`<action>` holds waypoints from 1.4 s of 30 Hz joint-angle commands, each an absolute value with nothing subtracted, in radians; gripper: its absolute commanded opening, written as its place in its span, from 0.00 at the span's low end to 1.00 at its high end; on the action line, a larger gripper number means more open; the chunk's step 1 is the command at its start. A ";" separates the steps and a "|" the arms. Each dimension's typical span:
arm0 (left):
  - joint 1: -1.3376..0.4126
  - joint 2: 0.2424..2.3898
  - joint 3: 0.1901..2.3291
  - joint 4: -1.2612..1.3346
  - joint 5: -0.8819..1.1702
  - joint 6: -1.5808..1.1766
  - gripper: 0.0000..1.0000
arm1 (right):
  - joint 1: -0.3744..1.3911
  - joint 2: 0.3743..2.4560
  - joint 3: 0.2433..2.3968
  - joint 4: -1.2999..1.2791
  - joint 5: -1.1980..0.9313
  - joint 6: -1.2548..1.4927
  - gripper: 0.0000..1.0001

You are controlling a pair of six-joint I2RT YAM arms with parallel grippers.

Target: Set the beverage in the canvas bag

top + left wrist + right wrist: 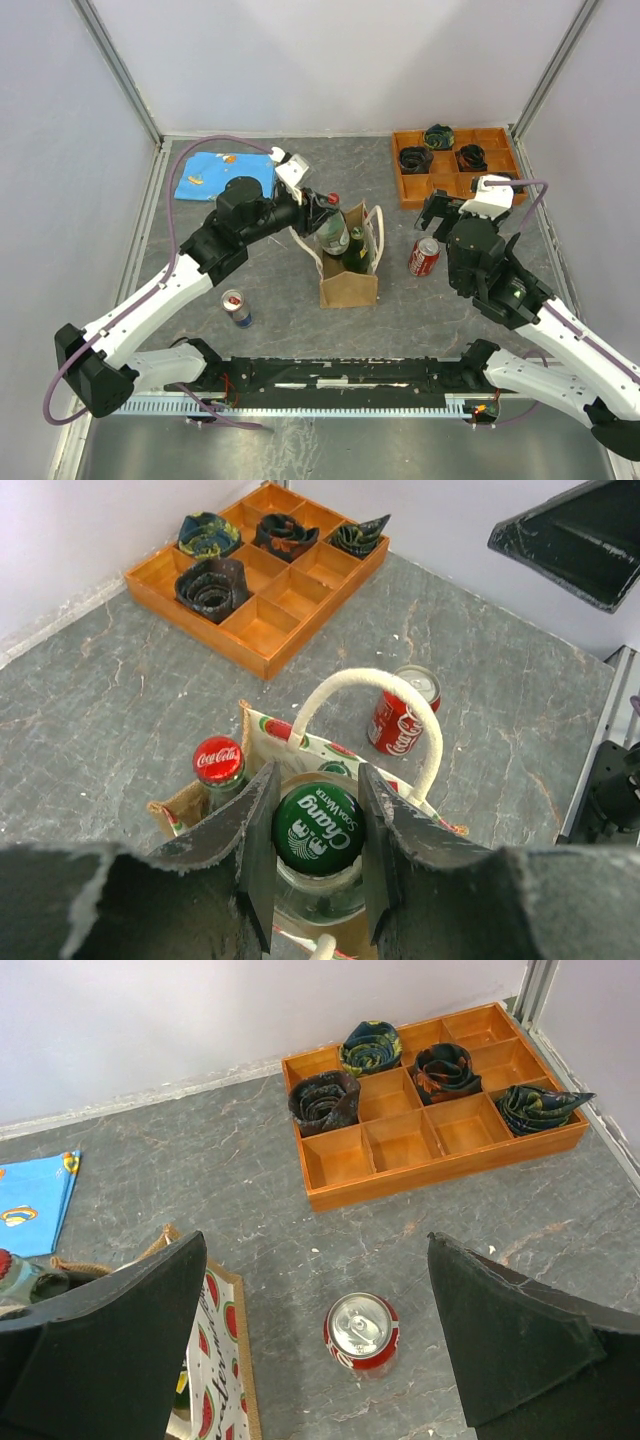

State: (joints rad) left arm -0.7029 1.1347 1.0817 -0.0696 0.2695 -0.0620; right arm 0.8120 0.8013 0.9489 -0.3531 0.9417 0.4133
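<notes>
The canvas bag stands mid-table, its watermelon panel and rope handle showing. My left gripper is shut on the neck of a clear beverage bottle with a green Chang cap, held upright in the bag's mouth; its lower part is hidden. A red-capped Coca-Cola bottle and a dark green bottle sit in the bag beside it. My right gripper hangs open above a red Coca-Cola can, touching nothing.
The red can stands right of the bag. A Red Bull can stands at the front left. An orange compartment tray with rolled ties sits back right. A blue cloth lies back left.
</notes>
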 commanded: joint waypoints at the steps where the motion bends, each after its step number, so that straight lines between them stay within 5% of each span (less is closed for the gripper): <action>1: -0.706 1.092 1.071 0.146 0.270 -0.041 0.03 | 0.807 0.807 0.954 -0.330 0.962 0.396 0.99; 42: -0.782 1.267 0.732 0.491 0.152 0.064 0.03 | 0.804 0.730 0.925 -0.394 0.994 0.430 0.99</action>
State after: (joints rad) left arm -0.7742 1.2842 0.7284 0.2554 0.1749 0.0189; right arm 0.8085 0.7494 0.9321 -0.4004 0.9630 0.4225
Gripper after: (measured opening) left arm 0.398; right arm 0.991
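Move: Below the left hand, which already holds the clear green-capped bottle by its top, is the canvas bag: its middle lies about 7 cm to the right, level fore and aft, and some 26 cm down. Inside it, the Coke bottle stands about 7 cm ahead and 2 cm right, the green bottle about 3 cm ahead and 8 cm right. The Coke can sits outside, roughly 24 cm right and 4 cm ahead. From the right hand the bag lies about 17 cm left and 1 cm ahead. Lowering the clear bottle almost straight down into the canvas bag, the left hand sinks some 15 cm, easing off towards the end, on the near left side of the Coke and green bottles. The wrist tips the fingers about 10 degrees further down along the way, and they keep their pinch on the capped top throughout. ##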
